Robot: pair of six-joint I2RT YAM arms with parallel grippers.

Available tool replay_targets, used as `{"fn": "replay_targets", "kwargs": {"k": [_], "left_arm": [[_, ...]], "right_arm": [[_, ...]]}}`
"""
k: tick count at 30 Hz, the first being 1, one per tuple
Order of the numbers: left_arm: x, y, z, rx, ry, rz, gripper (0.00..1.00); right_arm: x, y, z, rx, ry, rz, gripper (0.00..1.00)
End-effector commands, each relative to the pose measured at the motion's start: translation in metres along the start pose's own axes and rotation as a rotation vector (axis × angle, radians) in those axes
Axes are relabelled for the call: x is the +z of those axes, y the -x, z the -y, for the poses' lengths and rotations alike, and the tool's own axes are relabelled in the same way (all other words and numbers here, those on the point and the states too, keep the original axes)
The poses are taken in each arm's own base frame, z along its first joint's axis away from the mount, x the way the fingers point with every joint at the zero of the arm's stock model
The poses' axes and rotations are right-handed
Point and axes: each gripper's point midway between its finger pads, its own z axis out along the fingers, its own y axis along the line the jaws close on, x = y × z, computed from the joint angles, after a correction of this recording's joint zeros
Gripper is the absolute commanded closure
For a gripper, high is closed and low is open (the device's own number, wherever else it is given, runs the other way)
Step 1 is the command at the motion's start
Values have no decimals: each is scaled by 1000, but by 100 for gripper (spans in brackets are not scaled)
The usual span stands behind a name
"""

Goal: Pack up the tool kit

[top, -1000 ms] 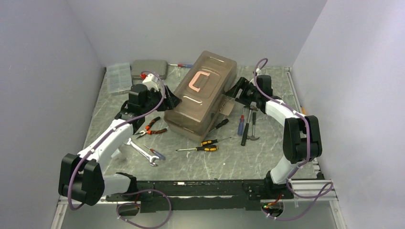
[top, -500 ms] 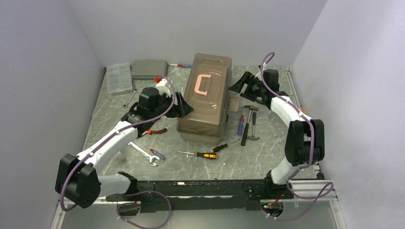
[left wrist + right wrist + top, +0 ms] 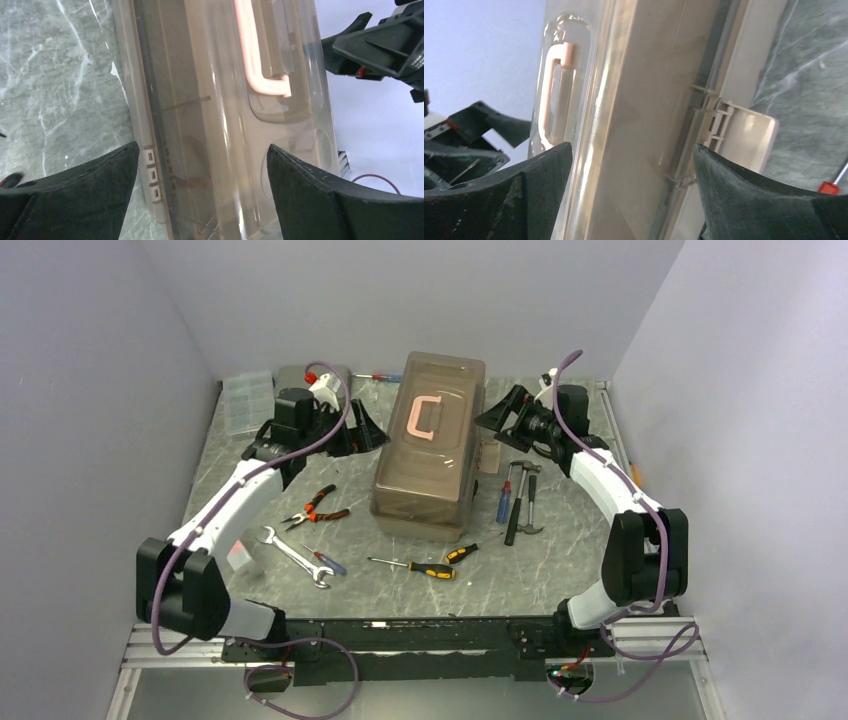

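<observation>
The tool kit's taupe toolbox (image 3: 430,455) stands shut in the middle of the table, its pink handle (image 3: 424,418) flat on the smoky lid. My left gripper (image 3: 372,430) hangs open just off the box's left side, and the box wall (image 3: 210,125) fills the space between its fingers. My right gripper (image 3: 497,418) is open off the right side, facing the box (image 3: 644,115) and its hanging latch flap (image 3: 744,135). Loose tools lie around: red pliers (image 3: 315,508), a wrench (image 3: 295,556), yellow-handled screwdrivers (image 3: 425,567), a blue screwdriver (image 3: 505,502) and a hammer (image 3: 520,505).
A flat grey case (image 3: 300,380) and a clear organiser box (image 3: 248,402) sit at the back left, with a small screwdriver (image 3: 380,377) behind the toolbox. Walls close in on the left, the back and the right.
The toolbox has swung from a diagonal to lie front to back. Both grippers have opened wider and the right one has risen.
</observation>
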Motion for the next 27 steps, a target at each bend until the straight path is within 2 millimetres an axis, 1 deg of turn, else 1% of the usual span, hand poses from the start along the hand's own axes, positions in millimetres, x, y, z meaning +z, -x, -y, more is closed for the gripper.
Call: {"fn": "replay_targets", "kwargs": {"k": [1,2,4,6,10,12,13,15,16,17,21,24,27], "left_arm": [[13,13,15,-15,-96,-23,1],[17,13,14,-21,-99,-34,1],[25,12,11,-31,-100,-49,1],[31,9,6,-45,-91,-64,1],[35,3,1,-71,-90,-66,1],[34,3,0,-78,-94,-58,1],[33,2,-1,-84,-98,-57,1],[32,1,-2,-95,-112,-61,1],[31,0,-3,-103,-118,-66,1],[31,-1,-4,-109,-122,-69,1],[29,-4,-14,-134,-101,-62,1],[32,-10,-17,-162,-125,-71,1],[36,-16,-15,-197,-173,-84,1]], "right_arm": [[1,-2,-31,-7,107,-7,6],[3,-2,-32,-16,93,-6,6],[6,-6,-26,-15,35,-17,6],[10,-9,-21,-9,-23,-20,9],[15,-13,-3,9,-181,-4,11],[15,-14,1,-3,-241,7,12],[14,-14,2,-15,-270,12,14],[15,-14,-2,-48,-309,17,19],[15,-13,-5,-70,-331,20,26],[16,-12,-7,-89,-361,18,29],[27,-14,-8,-165,-481,-17,30],[32,-18,-10,-199,-522,-29,32],[34,-19,-13,-223,-553,-37,42]]}}
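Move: The tool box stands between the hands, its long side running outward. Its middle is about 10 cm left and 3 cm back of the right hand, some 9 cm below; the pink handle is 11 cm left, level ahead, and 2 cm down. The open latch is about 5 cm back and 13 cm down, the claw hammer 13 cm back and 7 cm right on the table. From the left hand, the box's middle is about 9 cm right and 1 cm back. The right hand brings its fingers around the tool box lid's right top edge, one over the top and one outside, partly closing as it travels about 5 cm left and finally slightly forward. Its fingers tip some 25 degrees further down. The left hand, wide open, sinks about 3 cm and edges 2 cm forward beside the box's left side. ##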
